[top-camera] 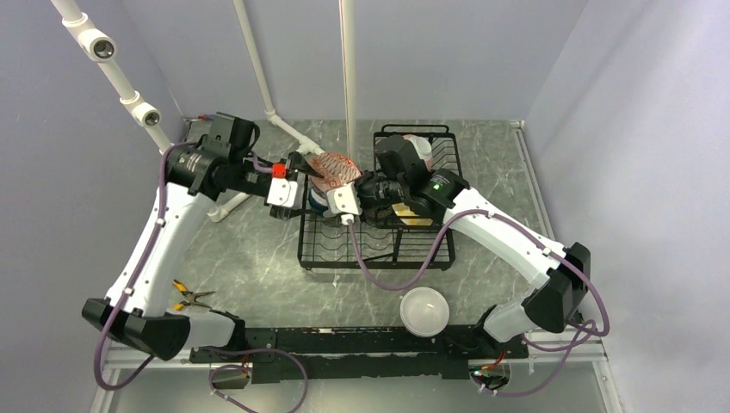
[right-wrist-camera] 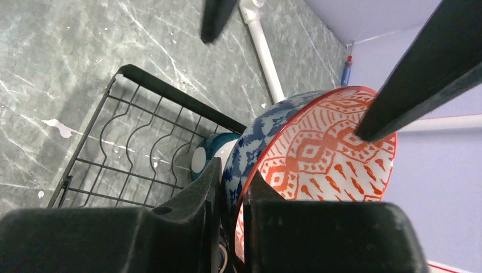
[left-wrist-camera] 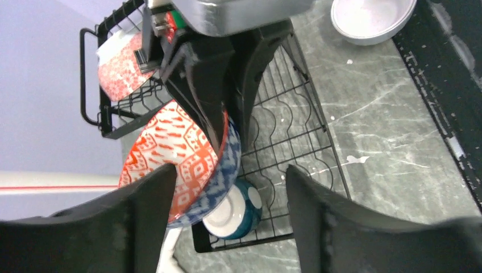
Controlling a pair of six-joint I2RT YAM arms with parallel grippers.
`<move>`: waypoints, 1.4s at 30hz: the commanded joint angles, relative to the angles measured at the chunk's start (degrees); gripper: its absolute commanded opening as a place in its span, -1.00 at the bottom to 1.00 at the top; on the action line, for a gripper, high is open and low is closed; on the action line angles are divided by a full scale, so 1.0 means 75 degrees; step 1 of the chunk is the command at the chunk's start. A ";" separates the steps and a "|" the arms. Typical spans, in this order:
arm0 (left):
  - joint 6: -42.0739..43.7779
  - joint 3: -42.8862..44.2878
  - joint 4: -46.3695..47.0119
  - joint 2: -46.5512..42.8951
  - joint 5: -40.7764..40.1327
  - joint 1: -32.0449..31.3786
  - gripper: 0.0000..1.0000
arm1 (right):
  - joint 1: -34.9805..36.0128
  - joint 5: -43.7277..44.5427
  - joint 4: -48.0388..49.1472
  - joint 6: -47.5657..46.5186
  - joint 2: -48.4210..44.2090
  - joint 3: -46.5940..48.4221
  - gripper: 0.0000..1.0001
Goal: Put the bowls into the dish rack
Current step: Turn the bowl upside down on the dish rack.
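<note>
A bowl (top-camera: 334, 168), orange-red patterned inside and blue patterned outside, hangs on edge over the left end of the black wire dish rack (top-camera: 379, 258). My right gripper (right-wrist-camera: 233, 170) is shut on its rim (right-wrist-camera: 295, 142), one finger on each face. My left gripper (left-wrist-camera: 230, 173) is open, its fingers (left-wrist-camera: 142, 210) standing either side of the same bowl (left-wrist-camera: 176, 153) without pinching it. A teal-and-white bowl (left-wrist-camera: 236, 207) lies on its side in the rack's far-left corner. A pink-patterned bowl (left-wrist-camera: 119, 77) sits in the raised basket. A plain white bowl (top-camera: 424, 311) rests on the table by the right arm's base.
The white pipe frame (top-camera: 349, 77) rises just behind the rack, with a foot (top-camera: 232, 202) on the table to its left. Yellow-handled pliers (top-camera: 191, 295) lie near the left arm's base. Purple walls close in both sides and the back.
</note>
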 commanded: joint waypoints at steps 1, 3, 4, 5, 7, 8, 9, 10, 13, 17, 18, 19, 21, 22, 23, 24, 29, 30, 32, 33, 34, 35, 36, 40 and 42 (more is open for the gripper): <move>-0.0143 -0.0779 0.1473 -0.0953 -0.0438 0.0046 0.69 | -0.0189 -0.0192 0.0639 0.0350 -0.0324 0.0457 -1.00; -0.0226 -0.1427 0.2344 -0.1488 -0.0679 0.0046 0.84 | -0.0287 -0.0488 0.0511 0.0540 -0.0319 0.0669 -1.00; -0.0174 -0.1804 0.2780 -0.1766 -0.0765 0.0046 0.87 | -0.0335 -0.0669 0.0456 0.0645 -0.0334 0.0761 -1.00; -0.0103 -0.2147 0.3272 -0.2006 -0.0835 0.0046 0.88 | -0.0391 -0.0906 0.0393 0.0723 -0.0365 0.0831 -1.00; -0.0023 -0.2854 0.3903 -0.2463 -0.0922 0.0039 0.88 | -0.0494 -0.1376 0.0429 0.0943 -0.0460 0.0887 -1.00; 0.0001 -0.3116 0.4178 -0.2619 -0.0951 0.0039 0.88 | -0.0532 -0.1590 0.0493 0.1045 -0.0533 0.0856 -1.00; 0.0045 -0.3346 0.4407 -0.2762 -0.0943 0.0035 0.88 | -0.0557 -0.1759 0.0587 0.1167 -0.0610 0.0790 -1.00; 0.0065 -0.3565 0.4667 -0.2857 -0.0909 0.0024 0.88 | -0.0565 -0.1925 0.0722 0.1306 -0.0705 0.0718 -1.00; -0.0124 -0.4299 0.5926 -0.3205 -0.0991 -0.0086 0.88 | -0.0576 -0.2289 0.0971 0.1773 -0.0893 0.0592 -1.00; -0.0146 -0.4885 0.7335 -0.3446 -0.1493 -0.0383 0.87 | -0.0589 -0.2573 0.0563 0.1980 -0.0815 0.0901 -1.00; -0.0088 -0.4870 0.7415 -0.3444 -0.1538 -0.0416 0.88 | -0.0588 -0.2584 0.0424 0.1981 -0.0789 0.0994 -1.00; 0.0029 -0.4825 0.7396 -0.3427 -0.1558 -0.0442 0.88 | -0.0589 -0.2585 0.0293 0.1987 -0.0752 0.1083 -1.00; 0.0202 -0.4740 0.7349 -0.3419 -0.1605 -0.0506 0.88 | -0.0580 -0.2588 0.0107 0.1947 -0.0711 0.1163 -1.00; 0.0234 -0.4710 0.7363 -0.3445 -0.1660 -0.0546 0.88 | -0.0588 -0.2590 0.0048 0.1950 -0.0694 0.1180 -1.00; 0.0216 -0.4695 0.7407 -0.3473 -0.1711 -0.0570 0.88 | -0.0589 -0.2580 0.0006 0.1943 -0.0678 0.1184 -1.00; 0.0275 -0.4643 0.7382 -0.3512 -0.1741 -0.0580 0.88 | -0.0589 -0.2541 -0.0057 0.1921 -0.0659 0.1203 -1.00; 0.0716 -0.4126 0.6360 -0.3509 -0.1892 -0.0598 0.88 | -0.0582 -0.2487 -0.0415 0.1806 -0.0511 0.1322 -1.00; 0.0765 -0.4050 0.6261 -0.3498 -0.1895 -0.0604 0.88 | -0.0588 -0.2491 -0.0465 0.1802 -0.0475 0.1357 -1.00; 0.0817 -0.3983 0.6199 -0.3539 -0.1901 -0.0610 0.87 | -0.0589 -0.2483 -0.0503 0.1817 -0.0409 0.1363 -1.00; 0.0788 -0.3961 0.6221 -0.3568 -0.1881 -0.0610 0.88 | -0.0588 -0.2470 -0.0509 0.1818 -0.0379 0.1366 -1.00; 0.0796 -0.3930 0.6186 -0.3569 -0.1879 -0.0612 0.88 | -0.0580 -0.2468 -0.0533 0.1826 -0.0348 0.1361 -1.00; 0.0863 -0.3876 0.6107 -0.3560 -0.1881 -0.0610 0.88 | -0.0584 -0.2484 -0.0552 0.1838 -0.0311 0.1366 -1.00; 0.0861 -0.3832 0.6057 -0.3549 -0.1829 -0.0613 0.88 | -0.0583 -0.2510 -0.0578 0.1822 -0.0264 0.1380 -1.00; 0.1138 -0.3504 0.5280 -0.3227 -0.1447 -0.0631 0.89 | -0.0588 -0.2656 -0.0607 0.1870 -0.0151 0.1478 -1.00; 0.1394 -0.3178 0.4505 -0.2917 -0.1209 -0.0682 0.89 | -0.0589 -0.2727 -0.0618 0.1864 -0.0116 0.1530 -1.00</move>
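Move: The red-and-blue bowl is pinched at the rim by the right fingers, its middle about 3 cm ahead and 3 cm left of the right hand, nearly level. From the left hand, whose part-open jaws are still near its rim, it lies some 4 cm ahead and 5 cm right. The upturned teal bowl in the lower rack sits roughly 10 cm ahead, 4 cm right and 25 cm below the left hand. The dark brown bowl is about 9 cm ahead, 6 cm right and 23 cm below the right hand. The bowl stays pinched in the right fingers, which lift it about 8 cm while drawing back some 3 cm, then lower it 4 cm, rolling its forward side down about 20 degrees. The left fingers open wide clear of the rim; that hand dips slightly, then rises about 6 cm, rolling some 45 degrees so its forward side comes up, jaws open beside the bowl. ##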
